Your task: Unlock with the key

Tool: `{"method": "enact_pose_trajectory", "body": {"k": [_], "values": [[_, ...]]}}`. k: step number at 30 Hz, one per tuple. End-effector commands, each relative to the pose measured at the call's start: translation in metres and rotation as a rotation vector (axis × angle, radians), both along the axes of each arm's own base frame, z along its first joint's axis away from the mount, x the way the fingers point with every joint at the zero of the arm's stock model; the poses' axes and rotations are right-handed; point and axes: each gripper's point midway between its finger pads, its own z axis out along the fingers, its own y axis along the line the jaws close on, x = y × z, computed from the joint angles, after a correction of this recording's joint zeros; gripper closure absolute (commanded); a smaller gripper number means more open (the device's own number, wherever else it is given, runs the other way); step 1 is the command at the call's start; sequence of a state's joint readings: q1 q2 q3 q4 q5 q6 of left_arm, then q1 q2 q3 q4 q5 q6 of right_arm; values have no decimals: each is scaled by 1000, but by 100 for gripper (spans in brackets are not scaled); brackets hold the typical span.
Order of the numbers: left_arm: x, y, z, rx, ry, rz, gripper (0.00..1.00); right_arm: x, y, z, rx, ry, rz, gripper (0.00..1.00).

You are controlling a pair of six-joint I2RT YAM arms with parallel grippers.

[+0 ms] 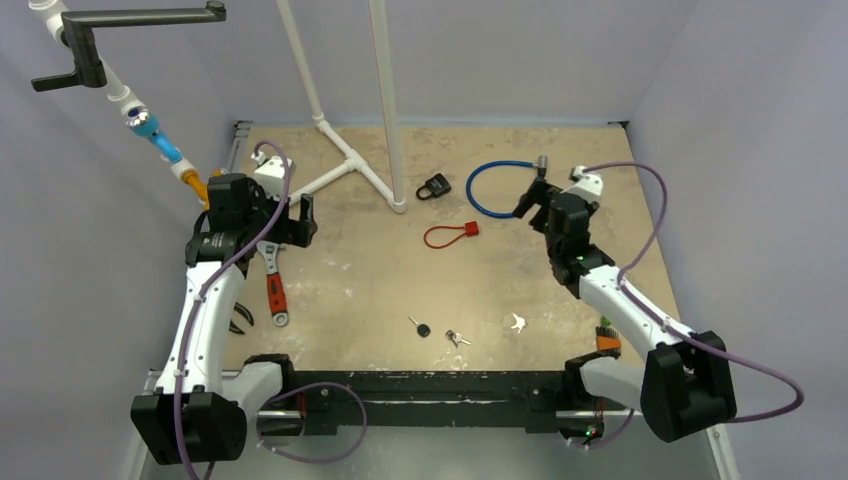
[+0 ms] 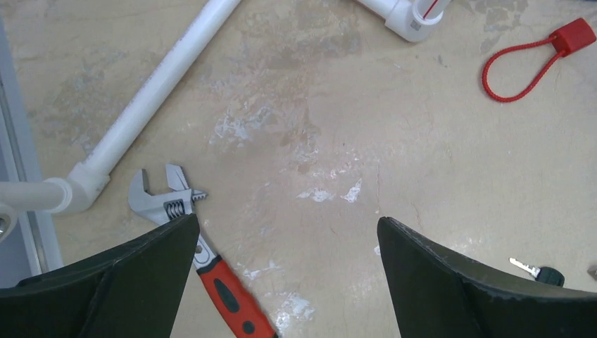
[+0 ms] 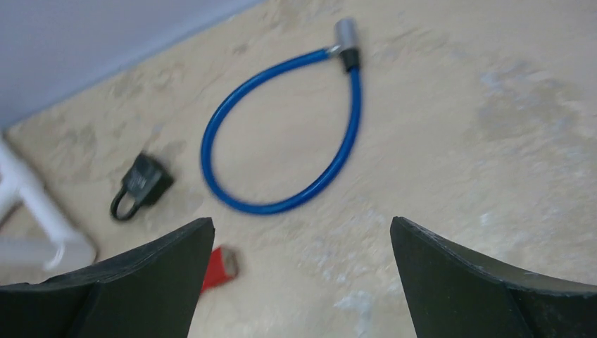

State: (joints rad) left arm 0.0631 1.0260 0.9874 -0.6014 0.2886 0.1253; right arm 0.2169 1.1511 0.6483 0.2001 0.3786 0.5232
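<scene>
A black-headed key (image 1: 421, 328) lies near the table's front middle, and it shows at the lower right edge (image 2: 545, 274) in the left wrist view. A small bunch of silver keys (image 1: 457, 338) lies just right of it. A black padlock (image 1: 433, 186) (image 3: 141, 184) rests at the back by the white pole. To its right lies a blue cable lock (image 1: 469, 190) (image 3: 350, 134). A red cable lock (image 1: 470, 229) (image 2: 574, 36) (image 3: 220, 267) lies between them, nearer the front. My left gripper (image 1: 296, 222) (image 2: 287, 225) hangs open over the table by the wrench's head. My right gripper (image 1: 530, 200) (image 3: 301, 227) is open, just right of the blue loop.
A red-handled adjustable wrench (image 1: 273, 285) (image 2: 224, 289) lies under my left gripper's left finger. A white pipe frame (image 1: 345, 165) (image 2: 151, 98) stands at the back middle. Black pliers (image 1: 243, 318) lie at the left edge, a small white piece (image 1: 518, 322) and an orange-black tool (image 1: 607, 338) at the right front.
</scene>
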Motion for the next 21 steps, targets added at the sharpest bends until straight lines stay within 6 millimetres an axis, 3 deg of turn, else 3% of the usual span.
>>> {"method": "enact_pose_trajectory", "body": {"k": [1, 11, 18, 21], "values": [[-9, -7, -13, -8, 56, -49, 0, -16, 61, -3, -164, 97, 152, 1], [-33, -32, -30, -46, 158, -263, 0, -8, 143, -16, -248, 187, 337, 1], [-37, -31, -31, -19, 135, -279, 0, 25, 177, -56, -288, 349, 366, 3], [-42, -31, -30, -17, 144, -288, 0, 33, 181, -75, -316, 413, 357, 5]]}}
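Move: For my right hand, the red cable lock's block lies about 16 cm left, 4 cm ahead and 17 cm below; the black padlock is roughly 24 cm left and 18 cm ahead, and the blue cable lock's loop 7 cm left and 17 cm ahead. For my left hand, the black-headed key is some 23 cm right, 15 cm back and 20 cm below; the small keys are 30 cm right and 18 cm back. I swing my right hand some 18 cm left to the red cable lock, drifting slightly back before reaching forward and sinking about 7 cm as its wide-open fingers tip down and turn counter-clockwise. My left hand starts down, back and right towards the black-headed key, about 5 to 6 cm in all, turning clockwise and tipping down, also open. ##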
